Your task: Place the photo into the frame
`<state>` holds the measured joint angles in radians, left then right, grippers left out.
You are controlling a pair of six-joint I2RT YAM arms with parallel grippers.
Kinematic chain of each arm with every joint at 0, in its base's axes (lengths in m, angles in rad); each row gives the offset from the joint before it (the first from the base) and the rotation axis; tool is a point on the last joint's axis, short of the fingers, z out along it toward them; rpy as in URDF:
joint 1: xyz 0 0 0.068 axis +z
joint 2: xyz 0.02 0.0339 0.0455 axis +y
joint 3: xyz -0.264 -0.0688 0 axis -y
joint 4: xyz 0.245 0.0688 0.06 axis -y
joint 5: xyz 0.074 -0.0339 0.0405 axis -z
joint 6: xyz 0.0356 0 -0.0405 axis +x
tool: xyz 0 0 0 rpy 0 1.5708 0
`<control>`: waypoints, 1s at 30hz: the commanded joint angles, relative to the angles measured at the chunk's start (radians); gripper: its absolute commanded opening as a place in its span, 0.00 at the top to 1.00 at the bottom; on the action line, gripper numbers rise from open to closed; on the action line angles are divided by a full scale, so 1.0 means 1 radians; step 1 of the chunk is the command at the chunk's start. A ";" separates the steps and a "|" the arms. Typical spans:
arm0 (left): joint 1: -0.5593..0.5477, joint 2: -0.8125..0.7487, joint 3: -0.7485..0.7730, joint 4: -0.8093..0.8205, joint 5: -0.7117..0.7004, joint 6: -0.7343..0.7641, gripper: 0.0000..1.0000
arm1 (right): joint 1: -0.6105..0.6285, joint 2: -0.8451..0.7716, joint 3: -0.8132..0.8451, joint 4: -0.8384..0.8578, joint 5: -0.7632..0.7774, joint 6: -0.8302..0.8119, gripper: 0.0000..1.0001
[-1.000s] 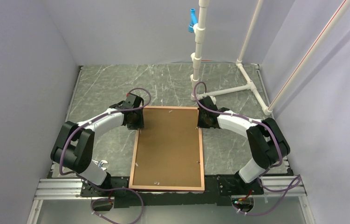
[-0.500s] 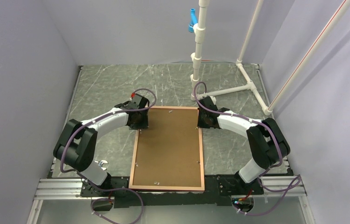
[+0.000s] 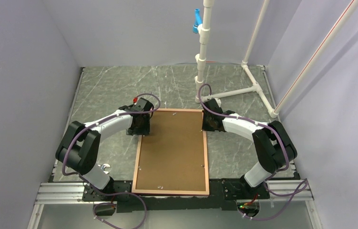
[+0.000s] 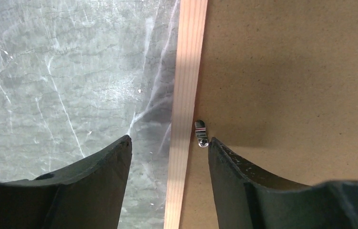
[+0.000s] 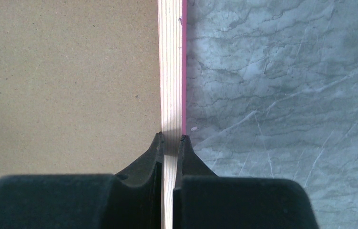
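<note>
The frame (image 3: 138,160) lies face down in the middle of the table, its pale wood rail round a brown backing board (image 3: 172,148). The photo is hidden. My left gripper (image 3: 141,125) hovers at the frame's far left side. In the left wrist view it (image 4: 169,139) is open, straddling the frame rail (image 4: 189,71), one finger over the table and one over the backing board (image 4: 291,71) beside a small metal clip (image 4: 200,133). My right gripper (image 3: 206,122) is at the far right side, shut (image 5: 171,136) on the frame rail (image 5: 169,62), whose outer edge is pinkish-red.
A white pipe stand (image 3: 203,57) with a blue fitting (image 3: 196,21) rises behind the frame, its legs spreading to the back right. Lavender walls close in left, right and behind. An aluminium rail (image 3: 62,193) runs along the near edge of the marbled tabletop (image 3: 110,86).
The left gripper's jaws have spread wider and the left wrist has shifted slightly right, towards the frame. The right arm and the frame have stayed still.
</note>
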<state>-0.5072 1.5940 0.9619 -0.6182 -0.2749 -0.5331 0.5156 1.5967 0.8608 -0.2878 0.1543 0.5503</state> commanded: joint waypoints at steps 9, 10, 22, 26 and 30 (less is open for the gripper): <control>0.035 0.022 -0.002 0.112 0.089 0.021 0.39 | 0.017 0.002 -0.042 -0.127 -0.111 0.000 1.00; 0.041 0.033 -0.008 0.124 0.084 0.022 0.39 | 0.018 0.003 -0.042 -0.127 -0.111 -0.001 1.00; 0.065 0.033 -0.087 0.193 0.126 0.023 0.85 | 0.018 0.003 -0.038 -0.132 -0.108 0.000 1.00; 0.066 -0.003 -0.099 0.187 0.145 0.032 0.94 | 0.018 -0.001 -0.036 -0.132 -0.112 0.002 1.00; 0.065 -0.016 -0.096 0.178 0.163 0.039 0.98 | 0.020 -0.006 -0.034 -0.134 -0.114 0.004 1.00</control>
<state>-0.4377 1.5810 0.8974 -0.4145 -0.1574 -0.5076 0.5148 1.5936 0.8562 -0.2836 0.1513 0.5495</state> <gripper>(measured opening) 0.107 0.061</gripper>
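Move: The stretch of the frame's left rail to be gripped lies about 3 cm ahead of the open left fingers, 1 cm to their right and 1 cm lower. A metal clip sits about 2 cm to the right of that hand, level with it, right by the right fingertip; a second clip is some 15 cm back and 1 cm right. The backing board's middle is about 8 cm back and 12 cm right. From the right hand, the grip spot is some 25 cm left, about level. Bring the left gripper off the clip beside its right fingertip: ease it slightly right and up, then slide forward along the frame's left rail about 2.5 cm while sinking a little, rolling its left side down roughly 10 degrees. Then close the fingers across the rail and pinch it. Keep the right gripper still, holding its pinch on the right rail. ##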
